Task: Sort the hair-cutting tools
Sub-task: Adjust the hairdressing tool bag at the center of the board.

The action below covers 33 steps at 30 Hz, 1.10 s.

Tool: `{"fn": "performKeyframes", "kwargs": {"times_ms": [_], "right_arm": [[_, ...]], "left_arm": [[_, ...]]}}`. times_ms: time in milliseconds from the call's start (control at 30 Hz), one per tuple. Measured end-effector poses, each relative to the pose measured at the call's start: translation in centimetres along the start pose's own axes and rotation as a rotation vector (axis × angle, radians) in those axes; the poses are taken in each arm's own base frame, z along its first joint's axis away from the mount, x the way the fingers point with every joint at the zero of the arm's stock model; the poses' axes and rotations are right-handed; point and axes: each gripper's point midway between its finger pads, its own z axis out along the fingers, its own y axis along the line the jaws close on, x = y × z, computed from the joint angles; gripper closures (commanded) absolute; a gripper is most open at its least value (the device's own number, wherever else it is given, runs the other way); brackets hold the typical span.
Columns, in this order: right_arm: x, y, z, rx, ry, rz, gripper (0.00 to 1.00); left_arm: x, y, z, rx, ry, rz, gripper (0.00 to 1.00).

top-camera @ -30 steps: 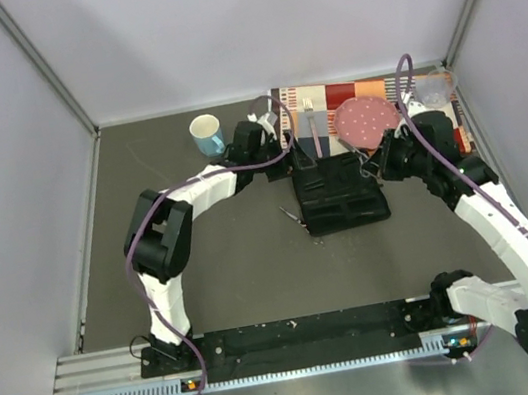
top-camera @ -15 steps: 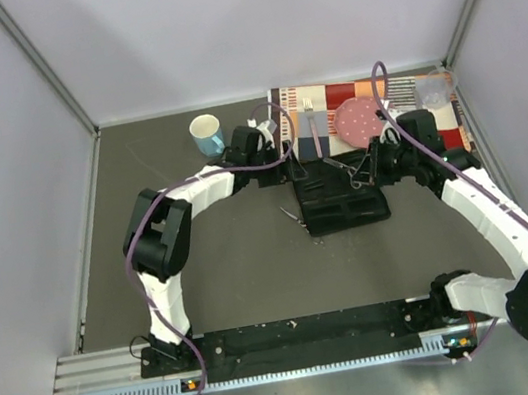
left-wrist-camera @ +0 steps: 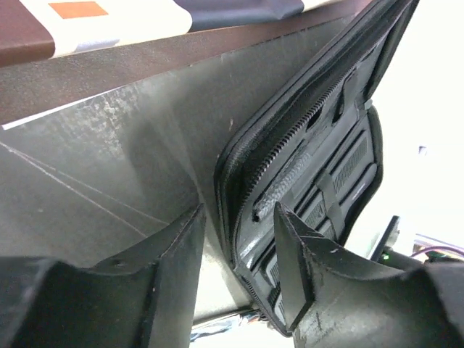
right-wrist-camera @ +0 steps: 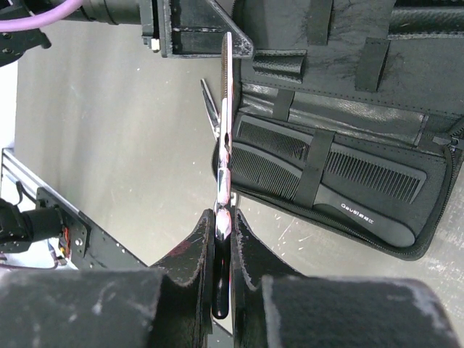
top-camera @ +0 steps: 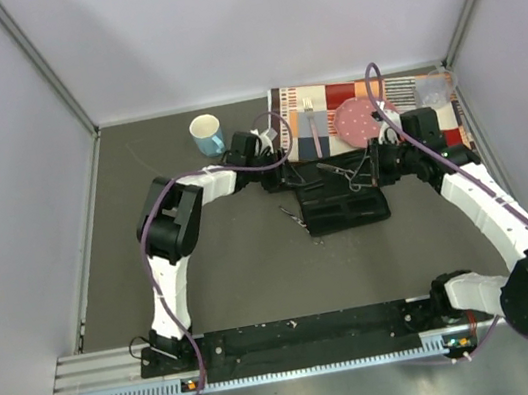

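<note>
The black zip case (top-camera: 343, 201) lies open on the table. My left gripper (top-camera: 284, 176) (left-wrist-camera: 239, 217) is at its left edge, one finger inside the case (left-wrist-camera: 319, 167) and one outside, with a gap still showing. My right gripper (top-camera: 364, 174) (right-wrist-camera: 223, 217) is shut on a pair of silver scissors (top-camera: 333, 170) (right-wrist-camera: 225, 123), held edge-on over the case. A second pair of scissors (top-camera: 295, 216) (right-wrist-camera: 209, 109) lies on the table left of the case. A flat black comb (right-wrist-camera: 362, 170) and a handled comb (right-wrist-camera: 348, 214) sit under straps inside the case.
Behind the case a patterned placemat (top-camera: 398, 89) carries a fork (top-camera: 313, 128), a pink plate (top-camera: 361, 120) and a clear cup (top-camera: 434, 90). A blue-and-white mug (top-camera: 206, 134) stands at the back left. Grey walls close in the table.
My right gripper has carried the scissors leftward over the case. My left gripper has come down to the case's left edge, and its fingers have narrowed around it.
</note>
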Motion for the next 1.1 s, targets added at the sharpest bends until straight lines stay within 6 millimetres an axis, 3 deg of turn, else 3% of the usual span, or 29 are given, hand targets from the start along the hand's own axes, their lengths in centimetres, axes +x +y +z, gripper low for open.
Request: {"fn": "performKeyframes", "kwargs": {"times_ms": [67, 133, 167, 600, 800, 1100], "right_arm": [[0.0, 0.0, 0.0, -0.005, 0.0, -0.005, 1.0], [0.0, 0.0, -0.1, -0.009, 0.0, -0.008, 1.0], [-0.1, -0.1, -0.1, -0.008, -0.001, -0.009, 1.0], [-1.0, -1.2, 0.0, -0.003, -0.003, -0.026, 1.0], [-0.2, -1.6, 1.1, -0.027, 0.05, -0.029, 1.0], [0.6, -1.8, 1.9, -0.06, 0.095, -0.037, 1.0]], "left_arm": [[0.3, 0.0, 0.4, 0.016, 0.015, -0.016, 0.72], [0.5, 0.3, 0.7, 0.017, 0.022, -0.027, 0.97], [0.6, 0.4, 0.8, 0.019, 0.027, -0.032, 1.0], [1.4, 0.3, 0.0, 0.031, 0.077, 0.096, 1.0], [4.1, 1.5, -2.8, 0.004, 0.141, 0.178, 1.0], [6.7, 3.9, -7.2, -0.049, 0.219, 0.112, 1.0]]}}
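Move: The open fingers of the left hand already straddle the left edge of the hairdressing tool bag; the middle of the bag lies about 12 cm to this hand's right, 4 cm back and 3 cm below. Loose scissors poke out from under that edge some 8 cm back, and the fork is about 12 cm ahead and 8 cm right. From the right hand, the bag's middle is roughly 8 cm left, 6 cm ahead and 17 cm down. The left fingers shut on the bag's left edge, near its far corner, sinking about 1 cm as they close. Keeping that pinch, the hand then drags the bag left and back, about 8 cm left and 7 cm back, low over the table, turning some 10 degrees clockwise. The right hand keeps hold of its scissors, edging forward and then sinking about 2.5 cm. ##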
